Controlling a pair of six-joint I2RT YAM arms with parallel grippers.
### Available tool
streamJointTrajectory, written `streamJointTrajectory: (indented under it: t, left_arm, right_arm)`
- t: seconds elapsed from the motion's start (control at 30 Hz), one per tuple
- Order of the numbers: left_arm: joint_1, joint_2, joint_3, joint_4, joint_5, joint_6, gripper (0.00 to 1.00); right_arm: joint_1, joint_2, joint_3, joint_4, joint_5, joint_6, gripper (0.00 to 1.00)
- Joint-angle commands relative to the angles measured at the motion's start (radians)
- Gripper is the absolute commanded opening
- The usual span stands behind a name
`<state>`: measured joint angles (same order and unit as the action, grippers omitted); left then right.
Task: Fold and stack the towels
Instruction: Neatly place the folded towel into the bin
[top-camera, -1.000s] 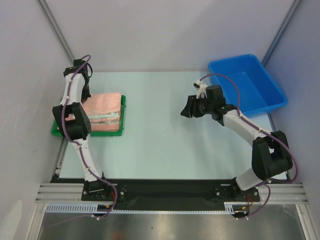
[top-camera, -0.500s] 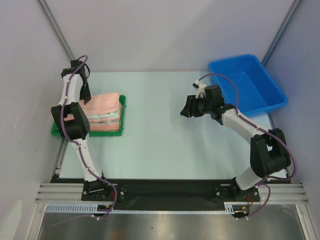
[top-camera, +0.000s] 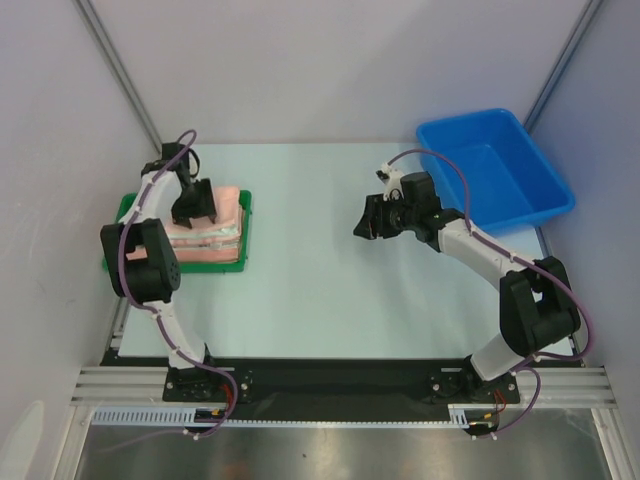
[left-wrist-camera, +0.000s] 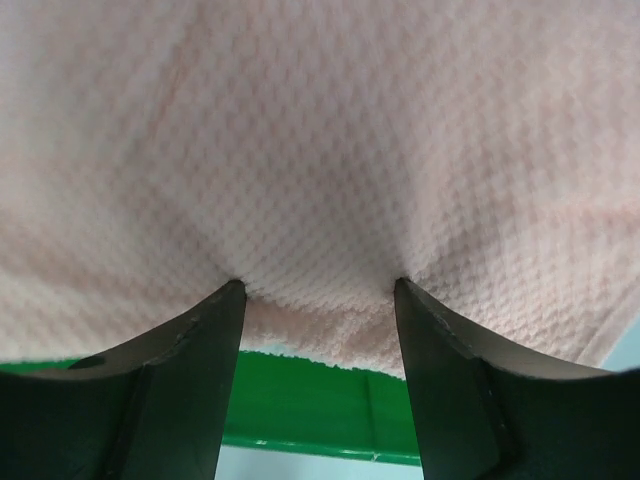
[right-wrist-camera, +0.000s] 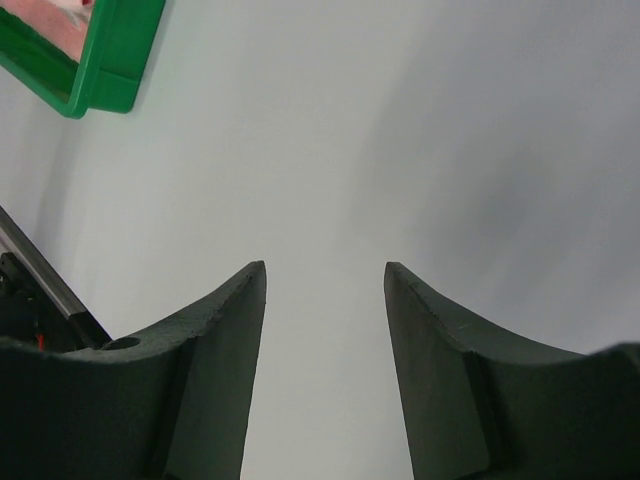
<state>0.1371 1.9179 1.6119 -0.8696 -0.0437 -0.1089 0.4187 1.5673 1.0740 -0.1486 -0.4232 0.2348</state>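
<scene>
The towels (top-camera: 218, 236) lie folded in a stack on the green tray (top-camera: 246, 214), a salmon-pink one (top-camera: 229, 203) on top and paler layers under it. My left gripper (top-camera: 193, 206) is down on the stack, about midway across it. In the left wrist view the pink towel (left-wrist-camera: 320, 150) fills the picture; the left gripper (left-wrist-camera: 320, 285) is open, both fingertips (left-wrist-camera: 225, 300) pressing into the cloth with nothing pinched between them. My right gripper (top-camera: 362, 222) hangs open over the bare table at mid-right, nothing between its fingers (right-wrist-camera: 215, 350).
A blue bin (top-camera: 495, 165) stands at the back right, seemingly with nothing in it. The tray's front rim (left-wrist-camera: 300, 405) shows under the towel edge. The tray's corner (right-wrist-camera: 110, 60) shows at the right wrist view's upper left. Grey walls enclose the table.
My left gripper went from shut to open and swung right from the tray's back left corner down onto the top pink towel. The right gripper shifted slightly left.
</scene>
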Motion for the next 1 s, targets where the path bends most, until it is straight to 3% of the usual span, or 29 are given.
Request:
streamJointTrajectory:
  t: [0.0,0.2,0.37,0.43,0.5,0.57,0.63,0.7,0.83,0.97]
  left_arm:
    - [0.001,-0.051,-0.118,0.103,0.128,-0.048,0.66]
    - [-0.014,-0.189,-0.072,0.096,0.215,-0.048,0.67]
    - [-0.06,-0.232,0.011,0.07,0.376,-0.057,0.7]
    - [-0.129,-0.276,-0.003,0.087,0.418,-0.039,0.7]
    - [-0.221,-0.321,-0.009,0.087,0.369,-0.014,0.71]
    - [-0.325,-0.361,-0.047,0.107,0.39,-0.008,0.72]
    - [-0.44,-0.436,-0.084,0.155,0.398,0.014,1.0]
    - [-0.51,-0.502,-0.17,0.255,0.36,-0.012,1.0]
    - [-0.638,-0.698,-0.364,0.502,0.441,-0.093,1.0]
    - [-0.672,-0.819,-0.469,0.593,0.4,-0.144,1.0]
  right_arm:
    - [0.005,-0.012,0.04,0.003,0.015,0.008,0.57]
    - [0.015,-0.042,0.064,-0.048,0.055,0.005,0.57]
    - [0.022,-0.113,0.07,-0.111,0.075,0.009,0.59]
    - [0.022,-0.139,0.073,-0.15,0.106,0.015,0.74]
    - [0.019,-0.2,0.072,-0.183,0.17,0.043,0.99]
    - [0.019,-0.249,0.066,-0.195,0.216,0.066,1.0]
    - [0.017,-0.317,0.081,-0.242,0.254,0.104,1.0]
    - [0.017,-0.383,0.095,-0.293,0.32,0.129,1.0]
    - [0.017,-0.502,0.087,-0.335,0.423,0.205,1.0]
    - [0.015,-0.618,0.047,-0.315,0.449,0.187,0.99]
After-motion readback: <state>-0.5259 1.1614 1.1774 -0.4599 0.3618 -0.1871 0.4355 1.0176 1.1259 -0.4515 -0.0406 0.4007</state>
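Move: The left gripper, partly open, hovers over the near part of the folded pink towel on the stack: the towel's middle is about 3 cm ahead, in line sideways and roughly 3 cm below. The towels beneath lie some 5 cm to its left, 2 cm back and 6 cm down; the green bin's middle is about 5 cm left, 4 cm back and 7 cm down. From the right gripper the pink towel is about 43 cm left, 7 cm ahead and 7 cm lower. Dip the left gripper about 2.5 cm onto the pink towel, easing slightly back, then raise it clear and swing it right and back out of the bin, some 30 cm right and 18 cm above its start, turning clockwise, tipping the fingers up and opening fully. Meanwhile lift the right gripper about 16 cm, drawing it right and a little back, and open it fully. ##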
